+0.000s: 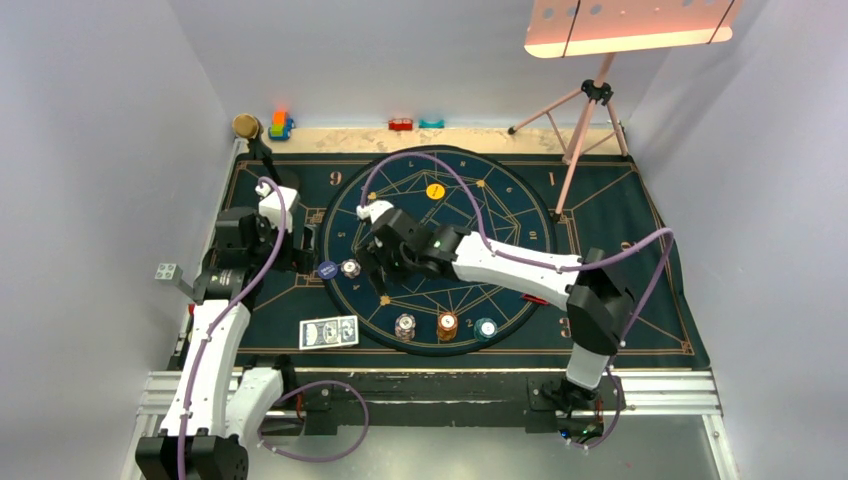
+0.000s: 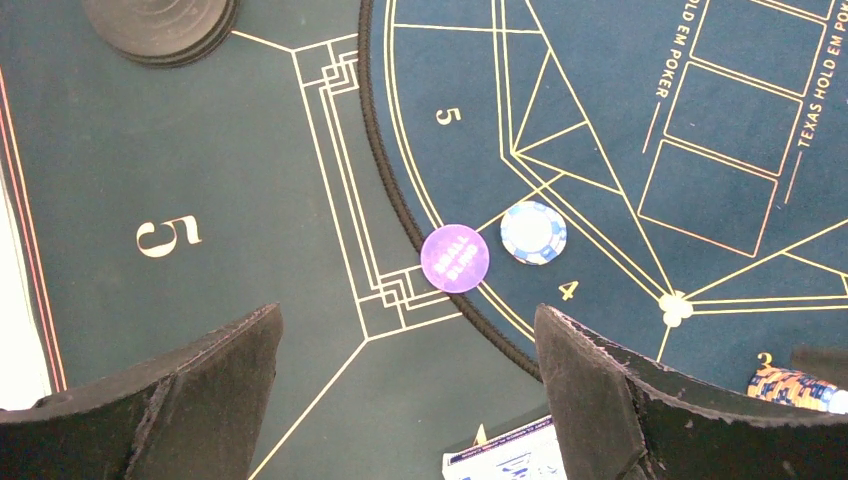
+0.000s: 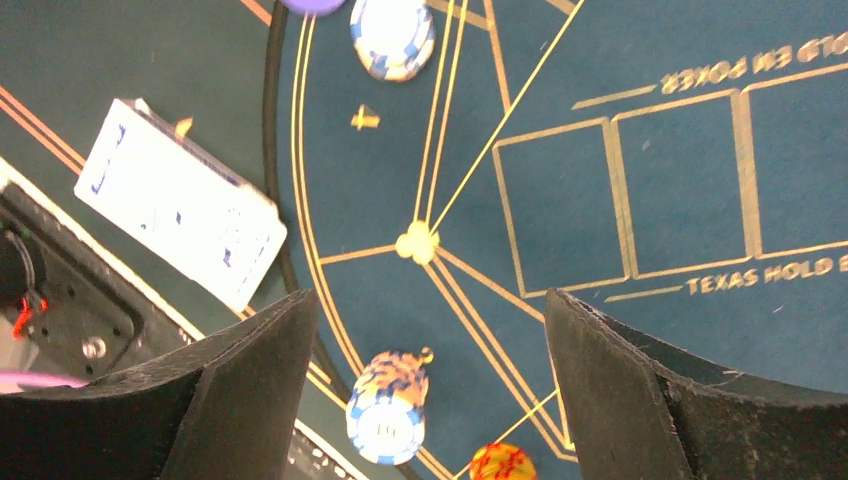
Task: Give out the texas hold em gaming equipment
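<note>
On the round blue poker mat (image 1: 500, 215), my right gripper (image 1: 378, 288) hangs open and empty. In the right wrist view the right gripper (image 3: 430, 310) is above the mat. A short stack of white chips (image 3: 393, 35) lies ahead of it, and a white chip stack (image 3: 388, 405) and an orange stack (image 3: 502, 462) stand low between its fingers. My left gripper (image 2: 407, 330) is wide open over the dark felt. It is short of the purple-blue disc (image 2: 455, 258) and the short white stack (image 2: 533, 232). The cards (image 1: 329, 331) lie near the front. A yellow disc (image 1: 435, 190) sits further back.
A teal chip stack (image 1: 485, 327) stands beside the orange one (image 1: 447, 324). The red marker (image 1: 537, 298) peeks out from under the right arm. The microphone stand (image 1: 250, 135) is at back left, its base (image 2: 160, 28) in the left wrist view. A pink tripod (image 1: 585, 120) is at back right.
</note>
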Available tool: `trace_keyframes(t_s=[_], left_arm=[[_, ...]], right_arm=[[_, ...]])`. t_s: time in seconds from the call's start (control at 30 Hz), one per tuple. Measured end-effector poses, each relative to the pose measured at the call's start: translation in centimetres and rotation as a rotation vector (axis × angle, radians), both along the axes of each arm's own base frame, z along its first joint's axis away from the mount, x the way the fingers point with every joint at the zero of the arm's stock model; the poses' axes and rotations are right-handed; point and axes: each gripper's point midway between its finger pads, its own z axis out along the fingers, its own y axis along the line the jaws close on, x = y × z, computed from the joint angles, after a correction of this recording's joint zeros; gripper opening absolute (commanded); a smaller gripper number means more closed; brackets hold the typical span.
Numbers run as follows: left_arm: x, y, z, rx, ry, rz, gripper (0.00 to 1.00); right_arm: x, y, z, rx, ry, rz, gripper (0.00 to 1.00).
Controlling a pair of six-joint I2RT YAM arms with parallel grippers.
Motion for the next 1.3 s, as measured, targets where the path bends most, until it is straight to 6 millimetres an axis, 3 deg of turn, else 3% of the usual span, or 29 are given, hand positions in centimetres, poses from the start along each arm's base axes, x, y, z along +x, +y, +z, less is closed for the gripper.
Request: trace_keyframes(t_s=[0.07, 0.23, 0.3, 0.53, 0.97, 1.3], left_arm=[[0.0, -0.1, 0.0, -0.005, 0.002, -0.006, 1.00], [0.0, -0.3, -0.2, -0.011, 0.009, -0.015, 1.00], [0.0, -0.4, -0.2, -0.013, 0.010, -0.017, 1.00], [0.0, -0.4, -0.2, -0.014, 0.010, -0.019, 1.00], [0.0, -0.4, -0.2, -0.015, 0.010, -0.020, 1.00], [0.0, -0.4, -0.2, -0.015, 0.009, -0.020, 1.00]], right_arm=[[-1.6, -0.3, -0.6, -0.017, 0.008, 0.016, 0.89], [-6.2, -1.2, -4.3, -0.112, 0.060, 0.069, 0.89], [-7.2, -2.0, -5.4, -0.144, 0.081, 0.074, 0.89], [-7.7, -3.4, -6.3, -0.173, 0.106, 0.051, 0.87], [-10.2, -3.7, -7.4, -0.180, 0.134, 0.089, 0.75], [-10.3, -3.3, -7.3, -0.166, 0.133, 0.086, 0.64]])
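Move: The blue-and-white chip stack to grip next stands about 9 cm back from the right hand, 2 cm to its right and some 10 cm below. The orange chip stack is about 10 cm farther right of that stack, the card deck about 17 cm to its left. The few chips just set down lie 5 cm ahead of the right hand and 10 cm left. From the left hand, the blue-and-white stack is some 10 cm back, 23 cm right and 14 cm below. Draw the right gripper back about 10 cm and down some 7 cm, drifting slightly right, to the blue-and-white stack; go quickly at first, then ease in. Tip the fingers steeper downward on the way, by about 10 degrees. Once they straddle the stack, hold the hand there and keep narrowing the wide-open fingers around it, not yet visibly gripping. ##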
